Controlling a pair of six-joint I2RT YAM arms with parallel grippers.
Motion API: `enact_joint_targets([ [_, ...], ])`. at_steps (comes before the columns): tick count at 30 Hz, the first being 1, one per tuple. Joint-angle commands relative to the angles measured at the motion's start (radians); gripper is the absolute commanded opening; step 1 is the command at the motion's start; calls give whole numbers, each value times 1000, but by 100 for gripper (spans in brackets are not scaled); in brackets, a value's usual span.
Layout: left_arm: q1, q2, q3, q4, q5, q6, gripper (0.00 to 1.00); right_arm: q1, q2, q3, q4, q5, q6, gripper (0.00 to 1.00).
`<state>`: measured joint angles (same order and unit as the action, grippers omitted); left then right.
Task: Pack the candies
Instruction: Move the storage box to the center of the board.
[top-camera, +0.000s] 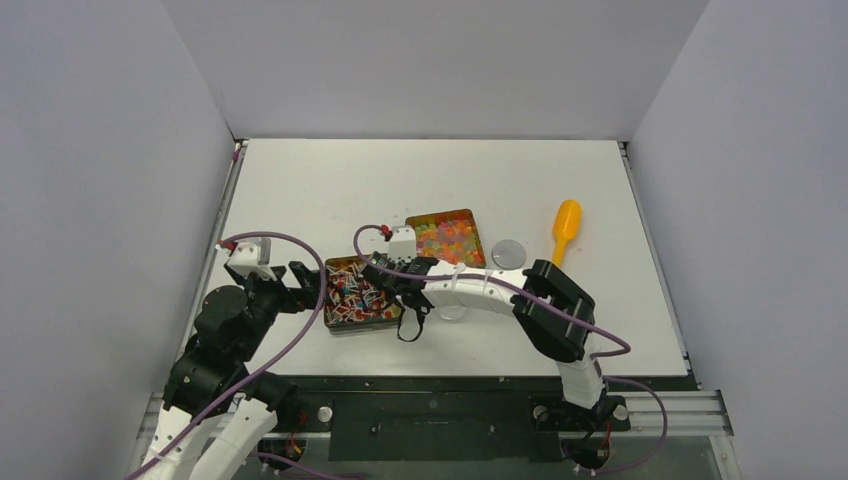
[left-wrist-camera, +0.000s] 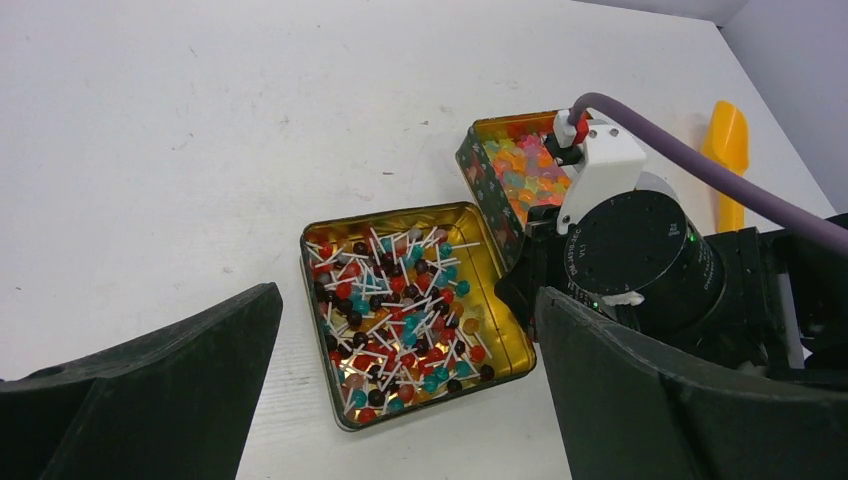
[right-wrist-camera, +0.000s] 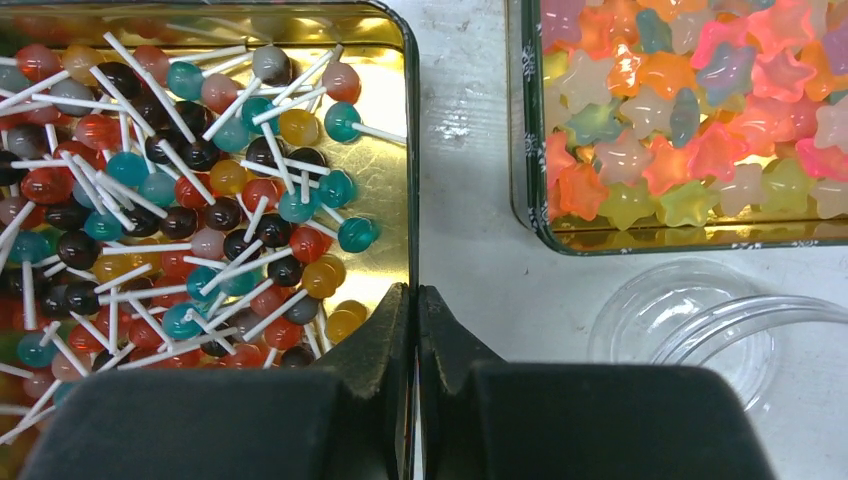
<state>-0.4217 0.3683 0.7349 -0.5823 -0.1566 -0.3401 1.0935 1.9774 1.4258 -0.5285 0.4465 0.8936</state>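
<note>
The candies are of two kinds. Tiny ball lollipops on white sticks fill a gold tin. Star-shaped jelly sweets fill a second tin to its right. My right gripper is shut on the thin right wall of the lollipop tin, one finger inside and one outside. My left gripper stands wide open beside the lollipop tin's left side, nothing between its fingers. From above, both grippers flank that tin.
A clear plastic cup lies on the table just right of my right gripper. A round clear lid and an orange scoop lie to the right of the star tin. White walls enclose the table.
</note>
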Motion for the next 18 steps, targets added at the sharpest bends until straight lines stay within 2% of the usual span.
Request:
enact_joint_targets([
  [1,9,-5,6,29,6,-11,96,-45,-8,13,28,-7,-24,0],
  [18,31,10,4,36,27,-10,96,-148,56,179,-10,-46,-248,0],
])
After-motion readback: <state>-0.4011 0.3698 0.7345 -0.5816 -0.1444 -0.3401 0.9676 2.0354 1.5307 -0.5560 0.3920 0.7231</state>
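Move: The right fingers are shut on the right wall of the lollipop storage box, whose middle lies about 7 cm to their left. The hand takes the box towards the gummy box, roughly 12 cm ahead and 10 cm to the right; the glass jar stands about level with this hand and some 11 cm right. From the left hand, high above the table, the gummy box lies about 17 cm ahead and 25 cm right. Keeping its pinch, the right hand drags the lollipop box about 5 cm forward and slightly right, towards the gummy box. ##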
